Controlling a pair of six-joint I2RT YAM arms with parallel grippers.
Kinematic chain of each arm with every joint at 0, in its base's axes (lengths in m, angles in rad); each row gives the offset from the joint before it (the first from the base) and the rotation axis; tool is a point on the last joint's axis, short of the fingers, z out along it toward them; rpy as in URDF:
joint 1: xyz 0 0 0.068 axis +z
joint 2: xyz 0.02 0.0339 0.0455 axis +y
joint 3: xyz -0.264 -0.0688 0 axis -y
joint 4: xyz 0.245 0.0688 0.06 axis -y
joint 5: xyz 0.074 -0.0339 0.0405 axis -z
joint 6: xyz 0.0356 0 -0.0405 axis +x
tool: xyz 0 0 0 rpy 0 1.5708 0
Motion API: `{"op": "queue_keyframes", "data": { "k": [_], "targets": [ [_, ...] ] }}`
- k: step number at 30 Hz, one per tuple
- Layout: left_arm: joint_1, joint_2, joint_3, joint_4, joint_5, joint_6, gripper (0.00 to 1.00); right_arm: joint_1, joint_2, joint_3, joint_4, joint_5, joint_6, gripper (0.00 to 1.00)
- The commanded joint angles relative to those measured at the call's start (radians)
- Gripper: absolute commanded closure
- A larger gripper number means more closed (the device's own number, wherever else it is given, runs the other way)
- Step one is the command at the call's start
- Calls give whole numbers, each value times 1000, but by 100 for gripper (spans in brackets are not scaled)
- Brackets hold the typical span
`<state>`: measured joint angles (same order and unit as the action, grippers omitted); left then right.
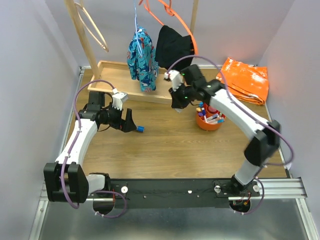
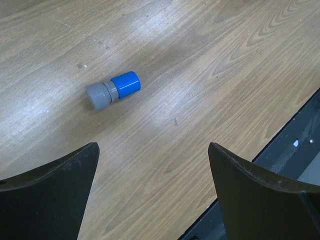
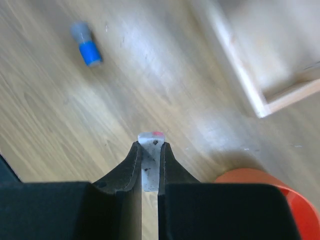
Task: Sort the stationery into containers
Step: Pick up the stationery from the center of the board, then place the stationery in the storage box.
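Observation:
A short blue-and-grey cylinder [image 2: 112, 90] lies on its side on the wooden table, just ahead of my left gripper [image 2: 152, 170], which is open and holds nothing. From above, that cylinder [image 1: 141, 129] sits right at the left gripper [image 1: 131, 125] fingertips. My right gripper [image 3: 150, 145] is shut on a small pale flat piece [image 3: 149, 137] with a red mark at its tip, held above the table. The round orange cup [image 1: 210, 120] with pens and highlighters in it stands just right of the right gripper [image 1: 177, 104]. Its rim [image 3: 265, 185] shows at the lower right of the right wrist view.
A flat wooden tray base [image 1: 115, 75] with upright posts stands at the back. A patterned blue garment [image 1: 142, 60] and a black one [image 1: 172, 47] hang over it. An orange plastic bag [image 1: 245, 80] lies at the back right. The tray corner [image 3: 250, 85] is near the right gripper.

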<state>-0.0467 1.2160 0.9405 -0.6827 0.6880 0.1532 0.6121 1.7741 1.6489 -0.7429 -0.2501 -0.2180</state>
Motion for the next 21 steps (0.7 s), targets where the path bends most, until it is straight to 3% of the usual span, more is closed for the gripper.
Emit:
{"op": "queue_keyframes", "data": {
  "k": [1,3,10,13,21],
  "targets": [
    [-10,57,61,-2,41,-1,1,-29,-171,-170,14,38,-29,94],
    [-21,83,83,2,39,-4,1,-69,-255,-230,14,57,-27,95],
    [-39,143,172,-38,27,20,1,-412,-357,-285,22,26,8,97],
    [-54,157,181,-37,27,19,1,-478,-384,-313,43,26,8,97],
    [-64,189,213,-37,18,13,1,-515,-430,-418,43,37,-6,98]
  ]
}}
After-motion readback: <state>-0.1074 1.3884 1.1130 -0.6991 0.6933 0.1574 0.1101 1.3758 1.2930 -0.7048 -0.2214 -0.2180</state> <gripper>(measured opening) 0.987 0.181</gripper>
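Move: The eraser is already in the right fingers; the orange container it goes to lies about 19 cm to their right, 4 cm ahead and 13 cm below. The wooden tray's near right corner is some 12 cm ahead of that hand and 6 cm right, 15 cm lower; the blue-grey bottle is about 22 cm to its left and 2 cm back. From the open left hand the bottle lies roughly 6 cm ahead, 3 cm right and 13 cm down. Still pinching the eraser, the right hand first rises about 4 cm, then sweeps some 22 cm to the right to above the orange container's right side, sinking slightly on the way and turning about 30 degrees clockwise. The left hand, fingers wide open and touching nothing, eases forward about 3 cm and a little right towards the bottle. ##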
